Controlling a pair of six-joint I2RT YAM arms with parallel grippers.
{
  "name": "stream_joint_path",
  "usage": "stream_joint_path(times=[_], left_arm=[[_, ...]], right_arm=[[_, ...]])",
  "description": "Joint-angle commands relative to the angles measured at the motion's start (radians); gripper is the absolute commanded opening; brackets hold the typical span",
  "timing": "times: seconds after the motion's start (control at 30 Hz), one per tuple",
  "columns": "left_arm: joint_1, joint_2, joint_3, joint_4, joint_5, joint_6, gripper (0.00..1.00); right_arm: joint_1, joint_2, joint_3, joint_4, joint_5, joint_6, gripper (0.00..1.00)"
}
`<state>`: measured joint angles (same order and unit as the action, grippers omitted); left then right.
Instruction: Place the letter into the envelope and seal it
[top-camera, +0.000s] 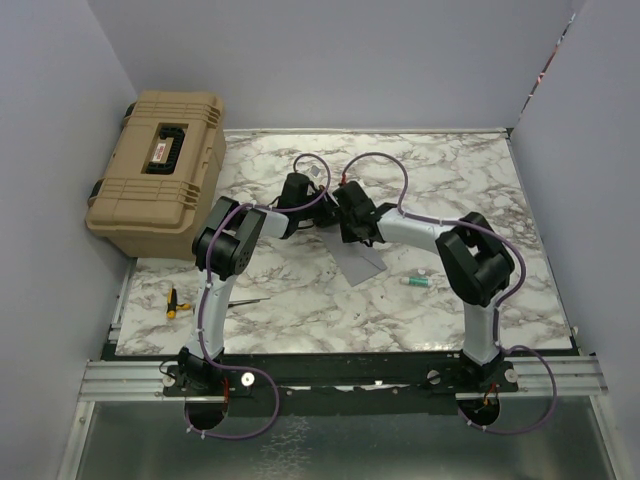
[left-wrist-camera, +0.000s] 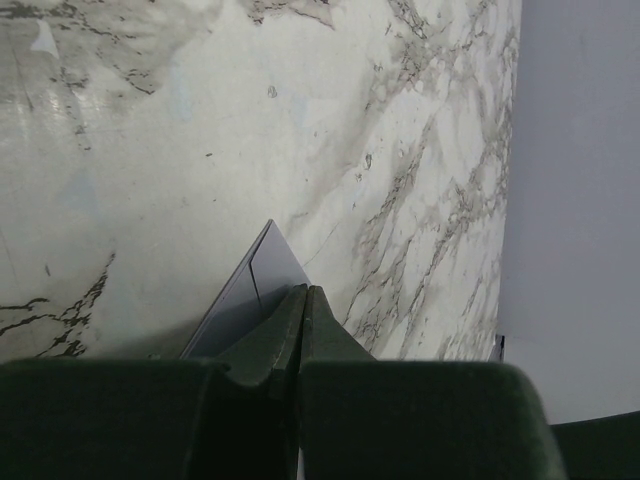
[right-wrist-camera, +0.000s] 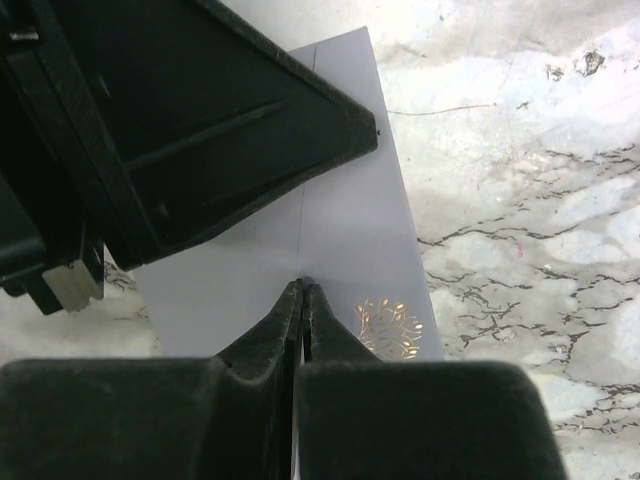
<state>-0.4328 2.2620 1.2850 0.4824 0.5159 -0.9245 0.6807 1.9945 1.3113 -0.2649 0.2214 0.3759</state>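
The grey-lilac envelope (top-camera: 362, 265) lies flat on the marble table, partly under both wrists. In the right wrist view the envelope (right-wrist-camera: 350, 220) shows a centre crease and a gold emblem (right-wrist-camera: 388, 328). My right gripper (right-wrist-camera: 303, 287) is shut, its tips resting on that crease. My left gripper (left-wrist-camera: 306, 291) is also shut, with its tips at the edge of the envelope (left-wrist-camera: 250, 295), one corner of which points away. From above, the left gripper (top-camera: 322, 205) and right gripper (top-camera: 357, 238) meet nose to nose over the envelope. The letter is hidden.
A tan hard case (top-camera: 155, 170) stands at the table's back left. A yellow-handled screwdriver (top-camera: 176, 300) lies near the left front, and a small green-and-white object (top-camera: 418, 282) lies right of the envelope. Grey walls close in the sides and back.
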Motion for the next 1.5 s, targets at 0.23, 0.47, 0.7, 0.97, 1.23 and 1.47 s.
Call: stream_joint_path(times=[0.23,0.47,0.7,0.97,1.23,1.47], left_arm=[[0.025,0.104,-0.055,-0.155,-0.111,0.052,0.00],[0.026,0.105,-0.059,-0.156,-0.109,0.053,0.00],[0.031,0.058,0.014,-0.192,-0.016,0.040,0.00],[0.031,-0.160,0.129,-0.391,0.039,0.123,0.29],[0.027,-0.480,-0.060,-0.519,-0.070,0.206,0.59],[0.020,-0.802,-0.273,-0.660,-0.345,0.310,0.75]], right_arm=[[0.029,-0.011,-0.130,-0.139,-0.105,0.037,0.01],[0.029,-0.027,-0.152,-0.137,-0.119,0.053,0.01],[0.028,-0.140,-0.068,-0.190,-0.100,0.123,0.01],[0.029,-0.395,-0.097,-0.327,0.113,0.269,0.01],[0.014,-0.666,-0.321,-0.424,0.254,0.433,0.43],[-0.003,-0.848,-0.489,-0.528,0.357,0.754,0.57]])
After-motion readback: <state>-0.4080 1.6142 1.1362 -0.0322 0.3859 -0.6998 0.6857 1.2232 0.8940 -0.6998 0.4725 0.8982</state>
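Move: The right fingertips touch the envelope, whose middle is some 3 cm back and level sideways; the glue stick lies about 11 cm back and 17 cm to the right of that hand, roughly 1 cm below. The left fingertips are on the envelope's far corner, with its middle some 10 cm back and 4 cm to their right, at about the same height. Right fingers slide back along the envelope, lift right-back towards glue stick; left rises 15 cm; both open. ##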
